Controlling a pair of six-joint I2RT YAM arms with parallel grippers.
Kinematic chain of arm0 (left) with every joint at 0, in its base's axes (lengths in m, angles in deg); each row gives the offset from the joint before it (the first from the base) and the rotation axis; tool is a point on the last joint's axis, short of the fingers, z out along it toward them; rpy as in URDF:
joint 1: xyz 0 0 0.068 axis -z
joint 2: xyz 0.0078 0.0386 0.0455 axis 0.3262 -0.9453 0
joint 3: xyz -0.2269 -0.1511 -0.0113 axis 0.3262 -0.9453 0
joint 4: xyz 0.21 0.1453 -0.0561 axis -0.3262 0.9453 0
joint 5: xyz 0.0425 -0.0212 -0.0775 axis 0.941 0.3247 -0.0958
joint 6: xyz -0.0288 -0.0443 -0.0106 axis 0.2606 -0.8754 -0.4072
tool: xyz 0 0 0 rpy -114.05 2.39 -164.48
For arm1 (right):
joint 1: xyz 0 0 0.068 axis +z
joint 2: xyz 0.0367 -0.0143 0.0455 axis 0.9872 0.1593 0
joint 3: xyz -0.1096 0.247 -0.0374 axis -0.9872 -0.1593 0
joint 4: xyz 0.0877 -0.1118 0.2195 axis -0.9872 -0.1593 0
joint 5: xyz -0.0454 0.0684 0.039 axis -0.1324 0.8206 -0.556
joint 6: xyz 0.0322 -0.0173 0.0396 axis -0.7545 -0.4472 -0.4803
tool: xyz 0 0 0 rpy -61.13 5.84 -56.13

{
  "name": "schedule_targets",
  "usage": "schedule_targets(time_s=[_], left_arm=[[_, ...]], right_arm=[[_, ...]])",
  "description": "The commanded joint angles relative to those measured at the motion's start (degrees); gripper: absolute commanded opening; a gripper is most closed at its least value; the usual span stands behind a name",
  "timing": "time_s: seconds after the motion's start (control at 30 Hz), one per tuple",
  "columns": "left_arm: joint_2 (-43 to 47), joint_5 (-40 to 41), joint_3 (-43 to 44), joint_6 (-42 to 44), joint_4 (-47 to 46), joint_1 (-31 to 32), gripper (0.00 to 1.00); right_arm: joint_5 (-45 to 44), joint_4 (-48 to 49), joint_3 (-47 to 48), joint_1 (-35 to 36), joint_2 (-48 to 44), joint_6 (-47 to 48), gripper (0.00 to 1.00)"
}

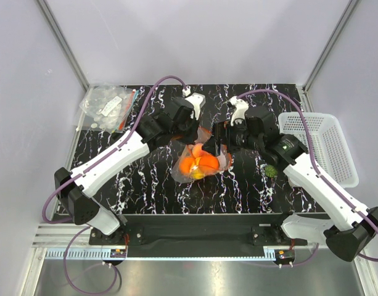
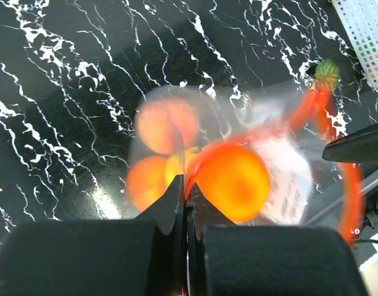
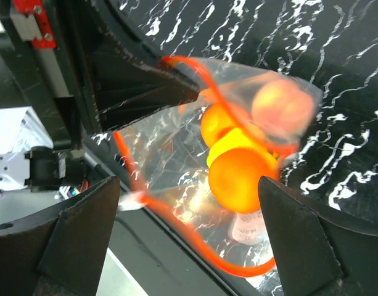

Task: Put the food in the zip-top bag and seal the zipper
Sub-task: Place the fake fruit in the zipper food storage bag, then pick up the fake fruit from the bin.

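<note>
The clear zip-top bag hangs over the middle of the black marble table. The food sits inside it: orange balls, a yellow one and a peach-pink one. My left gripper is shut on the red-orange zipper at the bag's mouth. The zipper curves apart, so the mouth gapes. My right gripper is open wide, its fingers by the bag's open mouth without touching it. A white label shows through the plastic.
A white mesh basket stands at the right edge. A pack of clear bags lies at the back left. A small green toy rests on the table by the right arm.
</note>
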Motion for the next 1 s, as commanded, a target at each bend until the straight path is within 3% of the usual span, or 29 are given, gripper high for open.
schedule_targets(time_s=[0.0,0.1,0.27,0.37,0.5,0.67,0.8,0.97], left_arm=[[1.20,-2.74,0.79,-0.66,-4.38,-0.33,0.00],[1.20,-2.91,0.18,-0.66,-4.64,-0.42,0.00],[1.63,-3.26,-0.88,-0.66,-4.99,-0.69,0.00],[1.90,-3.26,-0.97,-0.48,-4.82,-0.69,0.00],[2.25,-3.53,-1.05,-0.39,-4.73,-0.69,0.00],[2.78,-3.53,-1.32,-0.04,-4.29,-0.69,0.00],[3.48,-3.53,-1.93,0.05,-4.47,-0.77,0.00],[3.92,-3.53,-3.08,-0.21,-4.99,-0.77,0.00]], right_arm=[[-3.76,2.34,1.22,0.82,-1.94,-0.07,1.00],[-8.93,0.32,2.89,0.73,-2.56,-1.30,1.00],[-25.54,-8.64,10.70,-0.05,0.07,-1.21,0.99],[-27.41,-11.90,13.34,-7.50,1.92,-2.00,0.99],[-26.43,-14.00,13.53,-23.67,4.55,-3.67,1.00],[-35.75,-16.83,8.55,-40.27,4.74,-13.39,1.00],[-36.53,-16.29,1.06,-46.72,3.68,-22.02,1.00],[-45.69,-26.56,-0.54,-49.01,12.26,-35.04,1.00]])
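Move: The tomato bunch is in the near-left part of the white basket, about 38 cm to my right hand's right, 4 cm back and 25 cm below. The basket's middle is about 7 cm to the right of the tomatoes and 11 cm farther out. A small green vegetable is on the table about 13 cm left of the bunch and 2 cm farther out. The fruit-filled bag lies 7 cm left of my right hand, 20 cm below. From my left hand, the tomatoes are some 48 cm right, 7 cm back and 23 cm below. With its fingers already wide open, I swing my right hand away from the bag, up a little and outward at first, then fast to the right over the table. I curve back and sink into place above the basket, near the tomatoes: about 35 cm right and 10 cm lower in all, the wrist turning clockwise some 90 degrees and tipping down. My left hand stays, still pinching the bag's rim. ##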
